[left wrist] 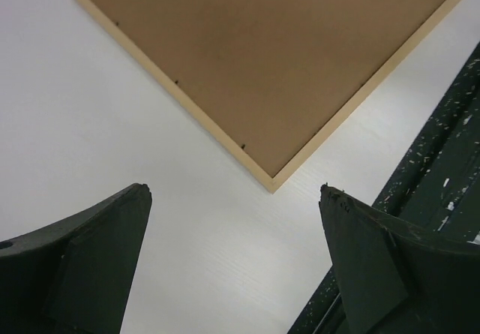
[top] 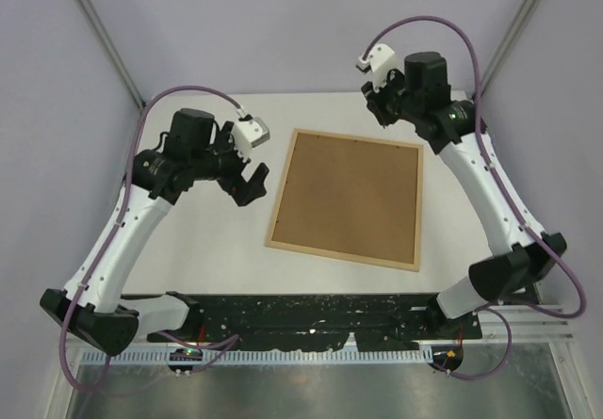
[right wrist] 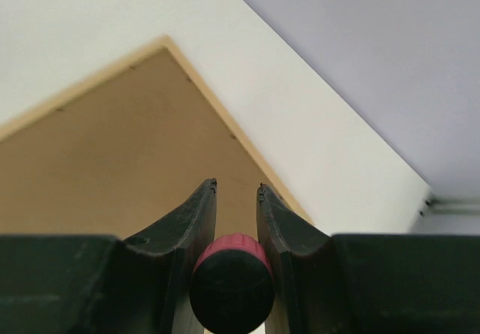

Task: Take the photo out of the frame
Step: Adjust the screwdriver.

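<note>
The frame (top: pixel 347 198) lies face down on the white table, its brown fibreboard back up inside a thin light-wood rim. The photo is hidden under that back. My left gripper (top: pixel 247 188) hovers left of the frame, open wide with nothing between its fingers; the left wrist view shows the frame's (left wrist: pixel 277 64) near-left corner beyond the gripper (left wrist: pixel 234 191). My right gripper (top: pixel 377 108) hangs over the frame's far right corner (right wrist: pixel 112 161). The right wrist view shows it (right wrist: pixel 236 188) shut on a round red-and-black handle (right wrist: pixel 231 278) deep between the fingers.
Small dark clips (left wrist: pixel 244 145) sit along the inner edge of the frame's back. The black base plate (top: pixel 311 311) runs along the table's near edge. The table's far edge (right wrist: pixel 330 101) and a pale wall lie just past the right gripper.
</note>
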`<state>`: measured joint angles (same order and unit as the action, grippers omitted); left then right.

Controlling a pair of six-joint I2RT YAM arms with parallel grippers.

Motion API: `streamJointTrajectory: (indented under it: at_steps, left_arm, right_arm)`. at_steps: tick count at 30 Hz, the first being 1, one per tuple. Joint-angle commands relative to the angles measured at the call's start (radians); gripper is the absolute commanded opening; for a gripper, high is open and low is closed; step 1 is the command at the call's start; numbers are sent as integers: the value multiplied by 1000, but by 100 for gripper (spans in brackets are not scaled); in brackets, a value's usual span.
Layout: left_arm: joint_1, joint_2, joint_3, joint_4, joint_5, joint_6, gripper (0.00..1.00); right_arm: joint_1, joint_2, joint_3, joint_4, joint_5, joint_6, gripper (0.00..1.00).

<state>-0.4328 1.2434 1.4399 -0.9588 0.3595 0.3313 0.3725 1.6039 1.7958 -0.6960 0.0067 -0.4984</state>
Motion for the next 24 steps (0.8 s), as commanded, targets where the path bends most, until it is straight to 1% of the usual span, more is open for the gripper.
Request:
streamJointTrajectory:
  at_steps: [1, 2, 3, 4, 5, 6, 7, 8, 9, 10, 11, 12, 13, 14, 15, 16, 18, 21, 24]
  left_arm:
    - [-3, 36, 54, 54, 247, 8, 100]
    - [-1, 54, 66, 74, 300, -3, 100]
    - [-3, 80, 79, 90, 352, -15, 100]
    - [-3, 102, 89, 106, 399, -27, 100]
    - [-1, 132, 108, 118, 447, -46, 100]
    - [0, 157, 123, 124, 510, -57, 100]
    - [2, 184, 145, 141, 557, -70, 100]
    - [5, 211, 161, 158, 615, -92, 100]
    - [8, 232, 178, 182, 681, -115, 100]
    - [11, 266, 192, 222, 731, -158, 100]
    - [14, 293, 200, 264, 786, -210, 100]
    - [14, 315, 205, 329, 824, -268, 100]
    - [14, 342, 208, 398, 858, -350, 100]
    - [14, 365, 211, 458, 889, -415, 100]
    - [14, 393, 209, 536, 918, -519, 100]
    - [11, 418, 208, 602, 940, -594, 100]
    - [8, 451, 206, 704, 943, -676, 100]
    - [-1, 491, 215, 718, 929, -692, 100]
    - [-15, 514, 209, 712, 929, -696, 100]
  right_arm:
    - [-10, -163, -140, 62, -579, 278, 8]
    - [-23, -185, -174, 149, -627, 323, 8]
    - [-29, -223, -235, 205, -725, 402, 8]
    - [-49, -234, -260, 293, -784, 455, 8]
    - [-59, -255, -316, 355, -869, 572, 8]
    - [-81, -260, -376, 477, -919, 681, 8]
    - [-92, -265, -407, 539, -989, 757, 8]
    - [-112, -266, -471, 684, -1013, 885, 8]
    - [-119, -262, -499, 766, -1057, 950, 8]
    - [-135, -257, -563, 935, -1086, 1089, 8]
    - [-141, -236, -587, 1008, -1099, 1151, 8]
    - [-150, -220, -617, 1150, -1129, 1281, 8]
    - [-155, -179, -625, 1217, -1143, 1335, 8]
    - [-153, -161, -639, 1312, -1162, 1436, 8]
    - [-153, -129, -648, 1366, -1162, 1478, 8]
    - [-153, -116, -670, 1457, -1156, 1530, 8]
    - [-153, -82, -690, 1561, -1151, 1601, 8]
    - [-156, -35, -694, 1648, -1156, 1666, 8]
    - [-155, -7, -702, 1667, -1154, 1692, 8]
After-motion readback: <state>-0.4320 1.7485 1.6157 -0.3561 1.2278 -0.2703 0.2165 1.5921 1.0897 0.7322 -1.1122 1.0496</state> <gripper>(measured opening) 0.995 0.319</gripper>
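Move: The screwdriver's handle, held in the right gripper, lies about 33 cm to the right of the open, empty left gripper, some 16 cm farther forward and roughly 6 cm higher. The frame's middle is about 25 cm right, 6 cm forward and 26 cm below the left gripper. From the right hand, the left gripper is some 33 cm left, 16 cm back and 6 cm lower; the frame's middle is about 8 cm left, 11 cm back and 32 cm below. Bring the left gripper about 15 cm right towards the screwdriver, drifting slightly forward and up, fingers wide open and swung to point level right. Keep the right grip on the handle; carry the screwdriver left and back, about 10 cm each way, rising at first and then sinking, while rolling that wrist nearly 90 degrees so its fingers point left at the left gripper. ##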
